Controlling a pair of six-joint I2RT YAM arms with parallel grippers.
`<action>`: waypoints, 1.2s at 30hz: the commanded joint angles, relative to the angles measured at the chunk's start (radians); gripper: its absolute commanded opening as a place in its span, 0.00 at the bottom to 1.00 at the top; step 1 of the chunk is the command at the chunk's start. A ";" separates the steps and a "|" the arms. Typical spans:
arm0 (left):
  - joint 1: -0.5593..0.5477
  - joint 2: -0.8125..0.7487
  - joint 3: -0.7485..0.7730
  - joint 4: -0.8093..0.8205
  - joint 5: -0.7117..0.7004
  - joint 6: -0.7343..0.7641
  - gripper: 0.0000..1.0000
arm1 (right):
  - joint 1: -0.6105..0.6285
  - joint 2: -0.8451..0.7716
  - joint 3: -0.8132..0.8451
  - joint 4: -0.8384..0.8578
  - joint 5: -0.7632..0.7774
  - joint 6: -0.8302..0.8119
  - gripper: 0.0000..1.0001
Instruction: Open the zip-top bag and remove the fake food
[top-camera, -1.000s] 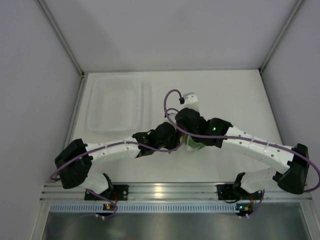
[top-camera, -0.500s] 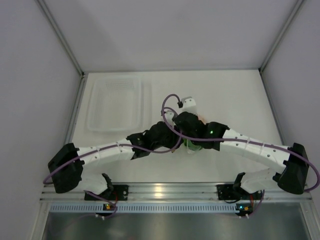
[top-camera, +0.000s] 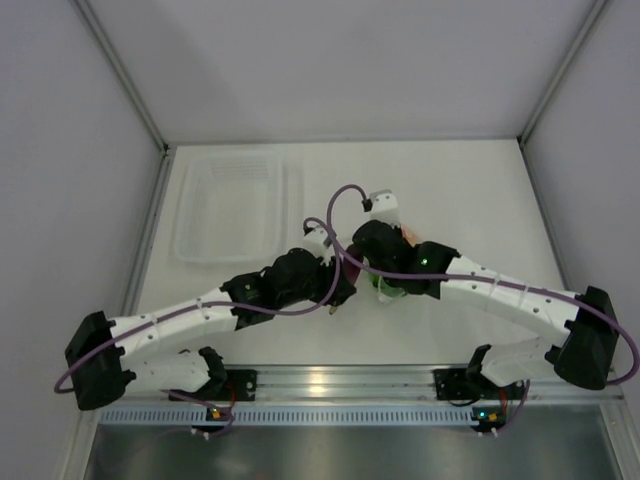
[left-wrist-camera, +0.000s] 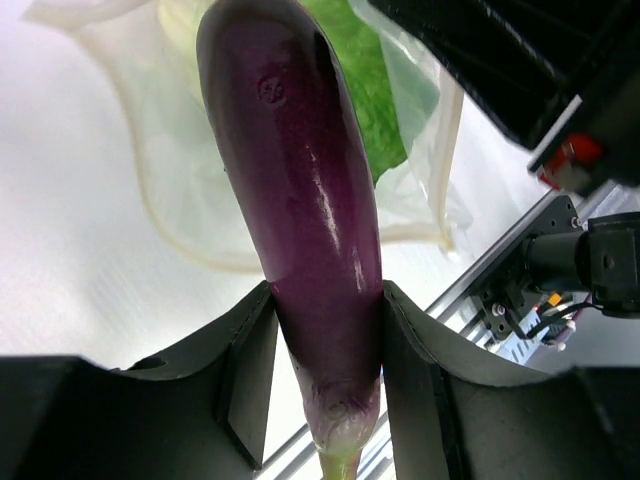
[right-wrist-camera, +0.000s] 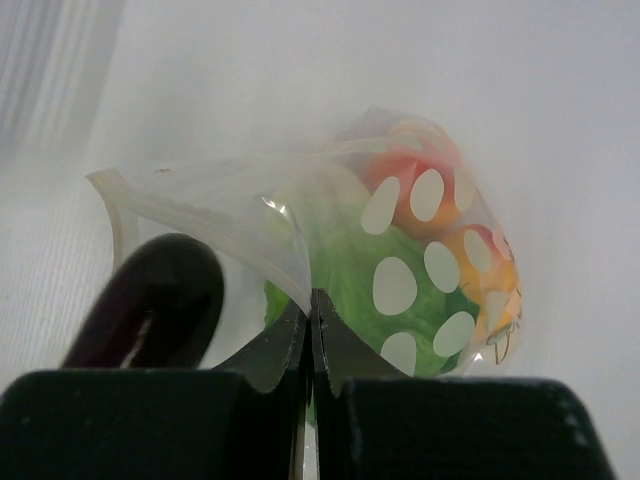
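My left gripper (left-wrist-camera: 327, 300) is shut on the stalk end of the slim purple eggplant (left-wrist-camera: 300, 180), whose far end still points at the mouth of the zip-top bag (left-wrist-camera: 190, 200). In the top view the left gripper (top-camera: 342, 292) sits just left of the bag (top-camera: 384, 291). My right gripper (right-wrist-camera: 311, 300) is shut on the edge of the clear, white-dotted bag (right-wrist-camera: 400, 250) and holds it up. Inside the bag lie the green lettuce (right-wrist-camera: 345, 270) and two orange peach-like fruits (right-wrist-camera: 420, 190). The eggplant (right-wrist-camera: 150, 300) shows dark at the left of the bag's mouth.
A rigid clear tray (top-camera: 228, 205) stands at the back left of the white table. Both arms meet at the table's middle. Grey walls close in the left, right and back sides. The aluminium rail (top-camera: 320, 380) with the arm bases runs along the near edge.
The left arm has risen, lifting the eggplant beside the bag's mouth. The right gripper has stayed almost in place, holding the bag.
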 joint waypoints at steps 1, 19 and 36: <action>-0.001 -0.104 -0.011 -0.139 -0.083 -0.012 0.00 | -0.025 -0.041 -0.007 0.029 0.025 -0.009 0.00; 0.677 -0.086 0.197 -0.307 -0.189 0.077 0.00 | -0.074 -0.179 -0.015 0.012 -0.086 -0.053 0.00; 0.981 0.598 0.613 -0.303 -0.054 0.092 0.08 | -0.102 -0.179 0.007 0.059 -0.215 -0.087 0.00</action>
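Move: The left hand already grips the eggplant, drawn out of the bag's mouth. The white basket's middle lies roughly 28 cm ahead of this hand, 34 cm to its left and 14 cm below; the zip-top bag sits about 10 cm ahead, 13 cm right and 9 cm lower. From the right hand, which pinches the bag's rim, the basket is some 20 cm ahead, 42 cm left and 16 cm below, the bag's middle 4 cm ahead, 5 cm right and 12 cm down. Keeping its hold on the eggplant, the left hand swings away from the bag to the basket, about 29 cm left and 27 cm forward, first rising some 4 cm and then sinking about 7 cm over the basket, the wrist turning some 55 degrees counter-clockwise on the way. Meanwhile the right hand keeps the bag's rim pinched, shifting a little to the right and lifting about 3 cm before easing slightly back left. ##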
